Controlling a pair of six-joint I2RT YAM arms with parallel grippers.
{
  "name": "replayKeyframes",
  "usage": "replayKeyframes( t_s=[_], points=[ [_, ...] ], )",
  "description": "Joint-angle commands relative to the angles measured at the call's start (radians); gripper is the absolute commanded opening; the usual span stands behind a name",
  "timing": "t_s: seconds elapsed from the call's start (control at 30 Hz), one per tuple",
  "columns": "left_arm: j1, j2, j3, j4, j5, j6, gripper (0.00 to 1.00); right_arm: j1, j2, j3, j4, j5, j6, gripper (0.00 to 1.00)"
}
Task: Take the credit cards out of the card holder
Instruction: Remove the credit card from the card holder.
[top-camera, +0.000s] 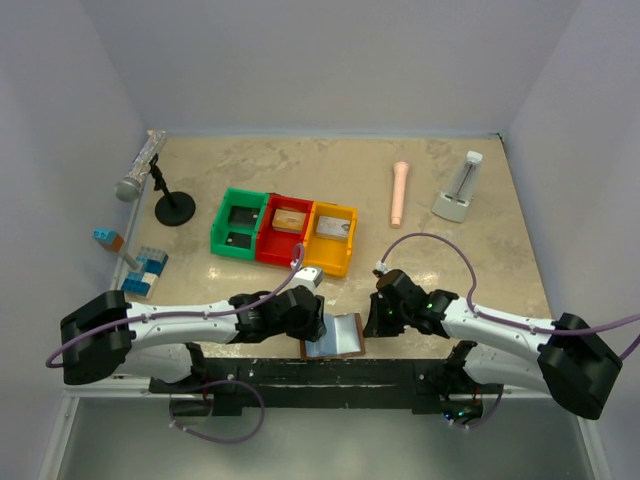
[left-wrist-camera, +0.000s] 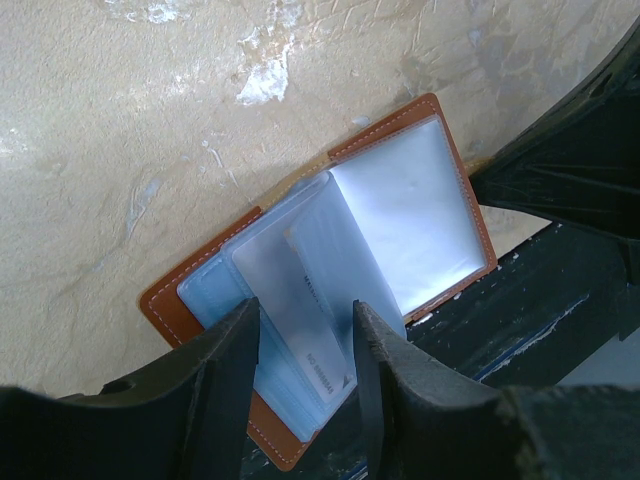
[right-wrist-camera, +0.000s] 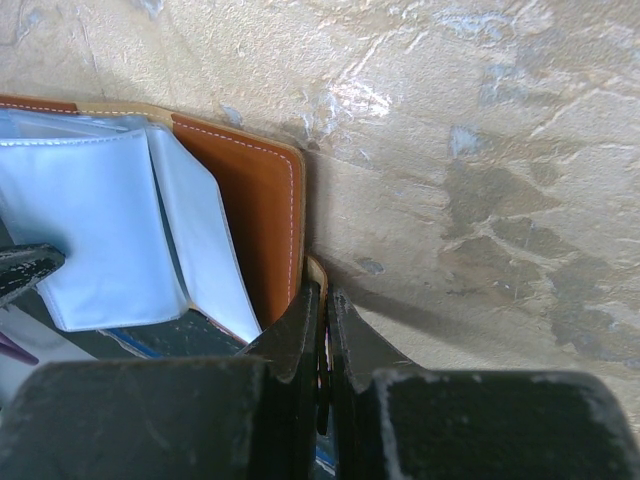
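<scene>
The card holder (top-camera: 335, 336) lies open at the table's near edge, brown outside with pale blue clear sleeves (left-wrist-camera: 400, 210) inside. One sleeve stands up with a printed credit card (left-wrist-camera: 318, 320) showing through it. My left gripper (left-wrist-camera: 305, 350) is open, one finger on each side of that sleeve and card, and it sits at the holder's left side (top-camera: 318, 322). My right gripper (right-wrist-camera: 322, 290) is shut on the thin pale edge of the holder's brown right cover (right-wrist-camera: 255, 225), at the holder's right side (top-camera: 372, 318).
Green (top-camera: 240, 222), red (top-camera: 285, 228) and yellow (top-camera: 333, 237) bins stand in a row behind the holder, with a card in the red and the yellow one. There are also a microphone stand (top-camera: 172, 208), toy blocks (top-camera: 145, 270), a pink cylinder (top-camera: 399, 193), a white dispenser (top-camera: 458, 190) and a black rail (top-camera: 330, 375).
</scene>
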Motion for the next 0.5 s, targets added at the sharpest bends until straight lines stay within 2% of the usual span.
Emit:
replayKeyframes(
  t_s=[0.0, 0.33, 0.47],
  points=[
    [-0.002, -0.011, 0.044, 0.024, 0.000, 0.016, 0.47, -0.002, -0.019, 0.000, 0.011, -0.007, -0.013, 0.00],
    [-0.002, -0.010, 0.054, 0.021, -0.003, 0.023, 0.47, 0.000, -0.060, 0.012, -0.030, 0.013, -0.015, 0.41],
    [-0.002, -0.010, 0.057, 0.020, -0.005, 0.026, 0.47, 0.000, -0.077, 0.023, -0.049, 0.022, -0.023, 0.49]
  ],
)
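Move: The card sleeve lies just below the left fingertips, some 2 cm down and about 1 cm ahead and 1 cm right of that hand; the yellow bin stands about 24 cm ahead and 2 cm right of the left gripper, the red bin about as far ahead and 9 cm left. The right fingers already hold the holder's brown strap, right at that hand; the card sleeve lies roughly 10 cm left and 1 cm back from there. Open the right fingers to about half so the pinched brown strap comes free, and ease that gripper up a little under 1 cm. Meanwhile lift the left gripper by about as much, with a slight shift to the right, over the card sleeve, keeping its fingers half open and its wrist unturned. ##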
